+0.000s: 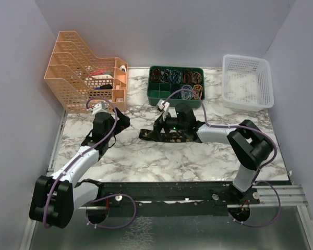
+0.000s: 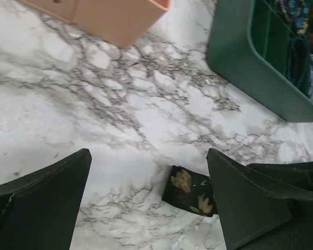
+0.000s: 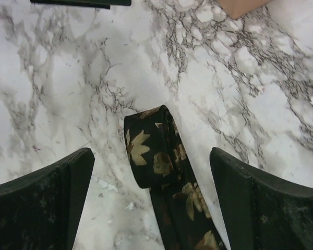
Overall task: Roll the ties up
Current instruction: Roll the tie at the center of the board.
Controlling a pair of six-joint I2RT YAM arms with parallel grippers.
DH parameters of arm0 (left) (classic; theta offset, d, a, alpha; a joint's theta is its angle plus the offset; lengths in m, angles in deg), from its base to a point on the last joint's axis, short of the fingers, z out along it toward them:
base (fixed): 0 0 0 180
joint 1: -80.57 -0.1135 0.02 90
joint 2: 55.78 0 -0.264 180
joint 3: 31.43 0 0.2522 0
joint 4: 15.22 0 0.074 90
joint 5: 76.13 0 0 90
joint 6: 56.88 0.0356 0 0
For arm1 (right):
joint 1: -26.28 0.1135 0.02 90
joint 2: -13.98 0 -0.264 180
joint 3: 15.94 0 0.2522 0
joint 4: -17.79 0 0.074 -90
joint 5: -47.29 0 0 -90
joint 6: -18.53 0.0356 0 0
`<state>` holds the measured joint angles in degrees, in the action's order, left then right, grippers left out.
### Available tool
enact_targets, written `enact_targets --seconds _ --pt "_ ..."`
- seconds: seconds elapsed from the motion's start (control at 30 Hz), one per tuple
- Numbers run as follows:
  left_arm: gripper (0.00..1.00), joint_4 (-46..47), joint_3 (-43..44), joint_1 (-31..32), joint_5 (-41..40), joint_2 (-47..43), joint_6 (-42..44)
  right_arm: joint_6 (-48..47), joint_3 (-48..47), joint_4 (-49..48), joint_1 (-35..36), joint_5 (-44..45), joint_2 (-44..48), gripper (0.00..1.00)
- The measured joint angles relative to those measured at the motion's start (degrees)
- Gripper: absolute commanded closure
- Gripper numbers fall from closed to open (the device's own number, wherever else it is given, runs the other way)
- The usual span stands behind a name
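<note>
The tie (image 3: 157, 156), black with tan-gold leaf flecks, lies flat on the marble table (image 1: 146, 156) in the middle. Its near end is folded over into a short loose turn, and the rest runs back under the right wrist. My right gripper (image 3: 151, 153) hangs over that folded end, open, with both fingers clear of the cloth. In the top view the right gripper (image 1: 154, 130) points left along the tie (image 1: 146, 135). My left gripper (image 2: 148, 155) is open too, low over the marble, and the tie's end (image 2: 190, 190) shows just inside its right finger (image 2: 250, 203). The left gripper (image 1: 122, 123) sits left of the tie.
A peach mesh file organiser (image 1: 86, 73) stands at the back left, its corner (image 2: 120, 18) close ahead of the left gripper. A green compartment tray (image 1: 175, 86) of coiled bands sits at the back centre. A white basket (image 1: 248, 80) stands back right.
</note>
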<state>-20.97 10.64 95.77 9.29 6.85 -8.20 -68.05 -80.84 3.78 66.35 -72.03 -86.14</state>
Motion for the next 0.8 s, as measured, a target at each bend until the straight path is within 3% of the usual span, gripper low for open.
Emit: enact_targets --seconds 0.23,0.5,0.67,0.8 --pt "0.06 -8.44 -0.07 -3.63 -2.73 -3.56 1.46 -17.51 -4.7 1.49 4.81 -1.05 -7.21 0.0" --pt "0.06 -11.17 -0.09 -9.33 -0.26 -6.54 4.85 -25.75 -7.54 2.45 6.43 0.46 -11.58 0.02" --pt "0.06 -11.5 -0.09 -10.27 1.75 -6.54 5.75 -28.37 -9.33 4.26 6.32 0.98 -13.9 0.17" --pt "0.06 -11.54 -0.09 -10.58 2.8 -6.54 6.12 -29.42 -10.47 6.01 6.36 0.5 -15.08 0.37"
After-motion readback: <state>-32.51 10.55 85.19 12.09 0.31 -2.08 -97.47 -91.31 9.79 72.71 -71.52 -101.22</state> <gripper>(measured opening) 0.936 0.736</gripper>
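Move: About 5 cm to the right hand's left, level with it and some 8 cm below, lies the rolled end of the tie. The visible flat tail runs rightward from the roll, its middle about 9 cm to the hand's right and 1 cm nearer the base. The green box stands roughly 22 cm farther out and 10 cm to the right of that hand. From the left hand, the roll is about 9 cm right, 3 cm back and 10 cm down. Sinking about 7 cm and reaching some 4.5 cm left, the wide-open right hand comes down over the rolled end, turning about 30 degrees as its fingers swing counter-clockwise and tip a little lower. Near the bottom the fingers begin to close, one on each side of the roll. The left hand, still open, draws about 6 cm left, away from the tie. ##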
